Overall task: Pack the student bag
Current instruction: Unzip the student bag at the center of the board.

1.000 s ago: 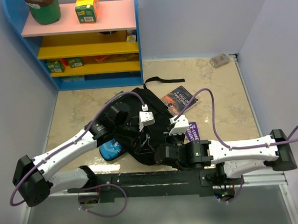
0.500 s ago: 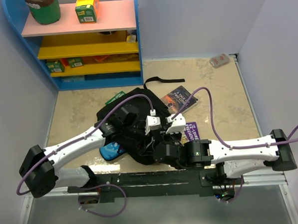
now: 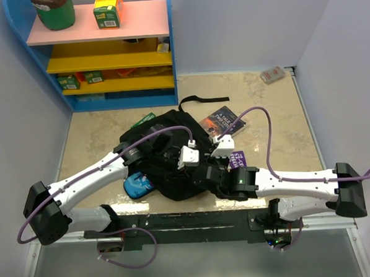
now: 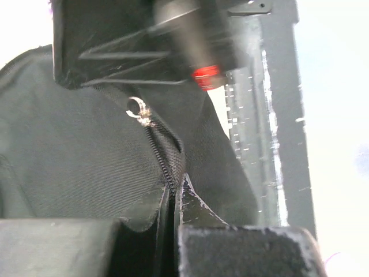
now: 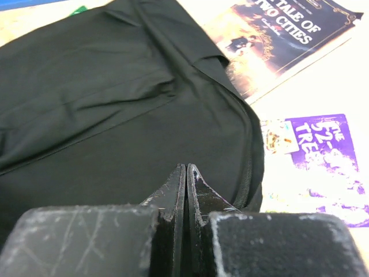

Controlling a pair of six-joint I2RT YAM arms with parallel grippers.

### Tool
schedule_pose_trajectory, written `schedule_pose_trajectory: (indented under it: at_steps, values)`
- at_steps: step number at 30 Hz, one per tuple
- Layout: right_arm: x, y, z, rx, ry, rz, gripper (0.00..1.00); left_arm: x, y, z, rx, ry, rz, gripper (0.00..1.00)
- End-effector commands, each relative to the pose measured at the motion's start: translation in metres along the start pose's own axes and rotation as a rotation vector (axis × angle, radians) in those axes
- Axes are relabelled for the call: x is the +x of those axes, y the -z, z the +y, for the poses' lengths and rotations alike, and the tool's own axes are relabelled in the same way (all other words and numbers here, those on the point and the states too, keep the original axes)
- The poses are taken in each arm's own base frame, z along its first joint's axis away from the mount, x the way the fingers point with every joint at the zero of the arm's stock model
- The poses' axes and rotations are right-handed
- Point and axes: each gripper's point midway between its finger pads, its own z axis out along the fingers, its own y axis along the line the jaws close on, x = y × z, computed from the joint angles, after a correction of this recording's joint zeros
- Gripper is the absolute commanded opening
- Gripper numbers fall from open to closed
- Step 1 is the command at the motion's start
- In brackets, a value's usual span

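The student bag (image 3: 163, 139) is a black fabric backpack lying flat in the middle of the table, with both arms over its near right part. In the left wrist view my left gripper (image 4: 176, 183) is shut on the bag's zip edge (image 4: 163, 158), and the zip runs straight into the jaws. A metal zip pull (image 4: 138, 111) shows just beyond. My right gripper (image 5: 186, 168) is shut, its tips down against the bag's smooth black fabric (image 5: 115, 115) near the zipped right rim; nothing shows between its fingers.
A "Tale of Two Cities" book (image 3: 223, 120) lies right of the bag, and a purple book (image 3: 239, 161) lies nearer. A blue pencil case (image 3: 136, 186) sits at the bag's near left and a green book (image 3: 144, 120) pokes out behind. A blue shelf unit (image 3: 106, 56) stands at the back left.
My left arm stayed over the bag and its gripper went from open to shut on the zip edge. The right arm shifted slightly and the bag's fabric moved with them.
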Motion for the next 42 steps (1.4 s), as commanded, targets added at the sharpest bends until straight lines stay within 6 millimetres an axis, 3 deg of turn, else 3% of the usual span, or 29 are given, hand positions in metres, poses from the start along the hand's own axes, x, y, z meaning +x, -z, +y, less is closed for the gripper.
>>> schedule_pose_trajectory:
  at_steps: [1, 4, 6, 8, 9, 15, 22, 27, 30, 33, 34, 37, 39, 40, 42]
  values:
    - [-0.024, -0.022, -0.021, 0.077, -0.041, -0.061, 0.0, 0.001, 0.017, -0.02, 0.074, -0.11, 0.055, 0.0]
    - [-0.02, -0.032, -0.039, 0.137, -0.012, -0.037, 0.0, 0.004, 0.02, -0.029, 0.115, -0.156, 0.071, 0.0]
    - [-0.021, -0.038, -0.047, 0.174, 0.0, -0.032, 0.0, -0.005, 0.024, -0.042, 0.159, -0.22, 0.077, 0.0]
    - [-0.021, -0.043, -0.049, 0.202, 0.024, -0.017, 0.0, -0.023, 0.028, -0.043, 0.151, -0.282, 0.07, 0.0]
    - [-0.022, -0.047, -0.053, 0.221, 0.038, -0.015, 0.0, -0.022, 0.03, -0.045, 0.159, -0.282, 0.091, 0.0]
    - [-0.019, -0.062, -0.053, 0.23, 0.056, -0.004, 0.0, -0.029, 0.032, -0.058, 0.18, -0.333, 0.104, 0.0]
    - [-0.026, -0.085, -0.039, 0.216, 0.053, -0.03, 0.0, -0.049, 0.035, -0.076, 0.212, -0.396, 0.065, 0.0]
    - [-0.035, -0.107, -0.043, 0.248, 0.06, -0.032, 0.0, -0.06, 0.041, -0.077, 0.184, -0.413, 0.044, 0.0]
    - [-0.044, -0.107, -0.047, 0.258, 0.054, -0.051, 0.0, -0.05, 0.044, -0.075, 0.158, -0.415, 0.066, 0.0]
    - [-0.054, -0.105, -0.041, 0.216, 0.02, -0.064, 0.0, -0.017, 0.042, -0.077, 0.148, -0.374, 0.121, 0.01]
    - [-0.061, -0.1, -0.032, 0.156, -0.024, -0.069, 0.0, 0.01, 0.036, -0.078, 0.15, -0.319, 0.174, 0.05]
    - [-0.056, -0.084, -0.012, -0.038, -0.074, -0.029, 0.0, 0.042, 0.037, -0.063, 0.037, -0.308, 0.241, 0.21]
    - [-0.05, -0.074, -0.003, -0.117, -0.112, -0.002, 0.0, 0.042, 0.038, -0.054, -0.035, -0.316, 0.223, 0.24]
    - [-0.042, -0.07, 0.0, -0.148, -0.114, 0.02, 0.0, 0.045, 0.036, -0.054, -0.045, -0.29, 0.216, 0.33]
    - [-0.037, -0.056, 0.01, -0.216, -0.152, 0.068, 0.0, 0.034, 0.032, -0.051, -0.065, -0.275, 0.167, 0.41]
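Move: The zip slider with its ring sits some 5 cm right and 2 cm ahead of the left gripper, which already pinches the bag's zip edge. From the shut right gripper it is about 2 cm back and slightly lower. The purple Treehouse book lies about 11 cm right and 2 cm ahead of the right gripper, A Tale of Two Cities 16 cm ahead and 9 right. The blue pencil case is some 21 cm left and 1 cm back from the left gripper. Draw the shut right gripper forward about 10 cm, dipping and bearing right, to pull the zip slider along the bag's edge towards the two books, then lift and ease it back a little. Against this pull, keep the left pinch and haul back and up some 4 cm, tilting the wrist; then part the fingers, let go and swing left and down. ##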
